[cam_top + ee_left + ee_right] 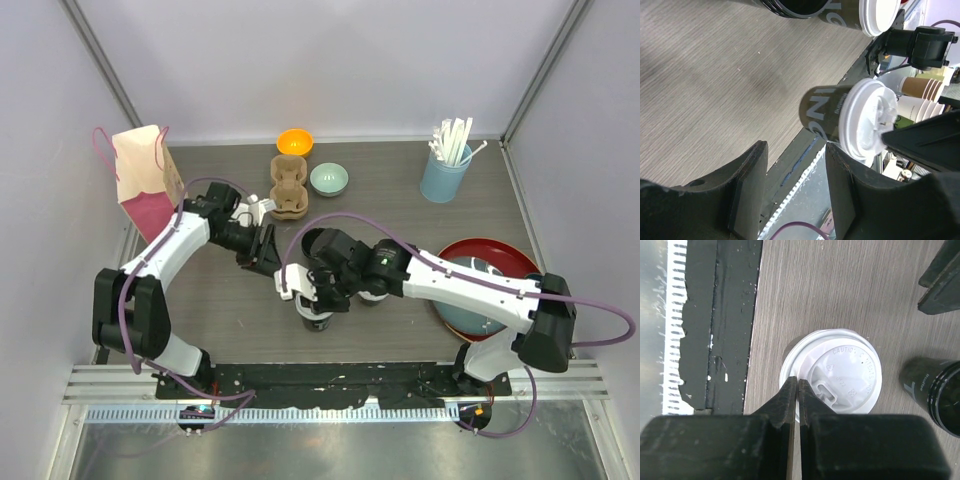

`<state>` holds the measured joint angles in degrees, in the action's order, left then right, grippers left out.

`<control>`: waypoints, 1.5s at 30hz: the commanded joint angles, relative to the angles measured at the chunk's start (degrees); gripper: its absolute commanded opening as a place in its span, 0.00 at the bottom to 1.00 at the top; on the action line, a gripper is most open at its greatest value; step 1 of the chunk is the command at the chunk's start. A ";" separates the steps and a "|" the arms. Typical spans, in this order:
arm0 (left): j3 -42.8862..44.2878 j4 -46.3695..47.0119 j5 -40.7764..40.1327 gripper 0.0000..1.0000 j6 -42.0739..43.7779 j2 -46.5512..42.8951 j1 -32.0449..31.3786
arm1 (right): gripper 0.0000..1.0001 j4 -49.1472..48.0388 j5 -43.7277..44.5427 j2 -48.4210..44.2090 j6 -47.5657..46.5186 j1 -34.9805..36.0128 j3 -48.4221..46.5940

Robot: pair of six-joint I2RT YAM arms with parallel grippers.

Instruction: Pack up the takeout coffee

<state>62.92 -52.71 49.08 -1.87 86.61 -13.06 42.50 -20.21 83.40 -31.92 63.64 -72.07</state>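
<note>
One takeout coffee, a black paper cup [317, 318] with a white lid [840, 370], stands upright near the table's front edge. My right gripper [798, 382] is directly above it, its jaws shut and their tips on the lid's near rim. Whether they pinch the rim I cannot tell. The left wrist view shows this cup [825, 110] just beyond my left gripper [796, 147], which is open and holds nothing. From above, the left gripper [262, 250] hovers a little left of and behind the cup. A second black cup [939, 395] stands close to the right.
A brown cup carrier [288, 186] sits at the back centre beside an orange bowl [294, 142] and a pale green bowl [328, 179]. A pink paper bag [145, 180] stands far left, a blue tumbler of straws [444, 172] back right, a red plate [510, 255] right.
</note>
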 commanded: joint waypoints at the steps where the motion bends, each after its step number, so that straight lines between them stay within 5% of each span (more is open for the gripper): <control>1: 3.70 -2.49 0.14 0.53 3.26 -1.44 1.11 | 0.01 0.04 0.34 -4.55 5.19 -0.09 -5.53; 8: 4.67 -3.01 -1.36 0.53 4.42 -3.46 1.37 | 0.01 -1.01 4.12 -5.87 11.09 -0.79 -11.24; 19: 5.73 -3.81 -2.84 0.53 4.86 -3.73 2.25 | 0.01 -1.29 26.16 -5.79 18.91 -5.79 -18.09; 32: 5.02 -3.72 -4.61 0.53 5.65 -5.04 2.25 | 0.01 -6.02 28.81 4.74 22.70 -31.80 -15.82; 45: 4.94 -3.81 -5.40 0.53 6.61 -5.49 2.25 | 0.01 -8.13 22.76 17.32 20.41 -40.17 -15.47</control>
<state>66.59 -56.27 43.88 3.51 82.81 -11.11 37.71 5.23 99.90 -10.37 24.64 -86.78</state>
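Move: The right hand already holds a lidded cup by its lid; the clear table spot where it goes lies about 30 cm ahead, 18 cm right and 15 cm below. The other lidded cup stands some 7 cm ahead and 12 cm right, the open black cup 16 cm straight ahead, the green bowl 41 cm ahead and 1 cm right, all 11–13 cm below. From the left hand the spot is 20 cm ahead, 27 cm right, 13 cm below. Still pinching the lid, the right hand arcs up, forward about 29 cm and right, then down, turning clockwise 70 degrees. ##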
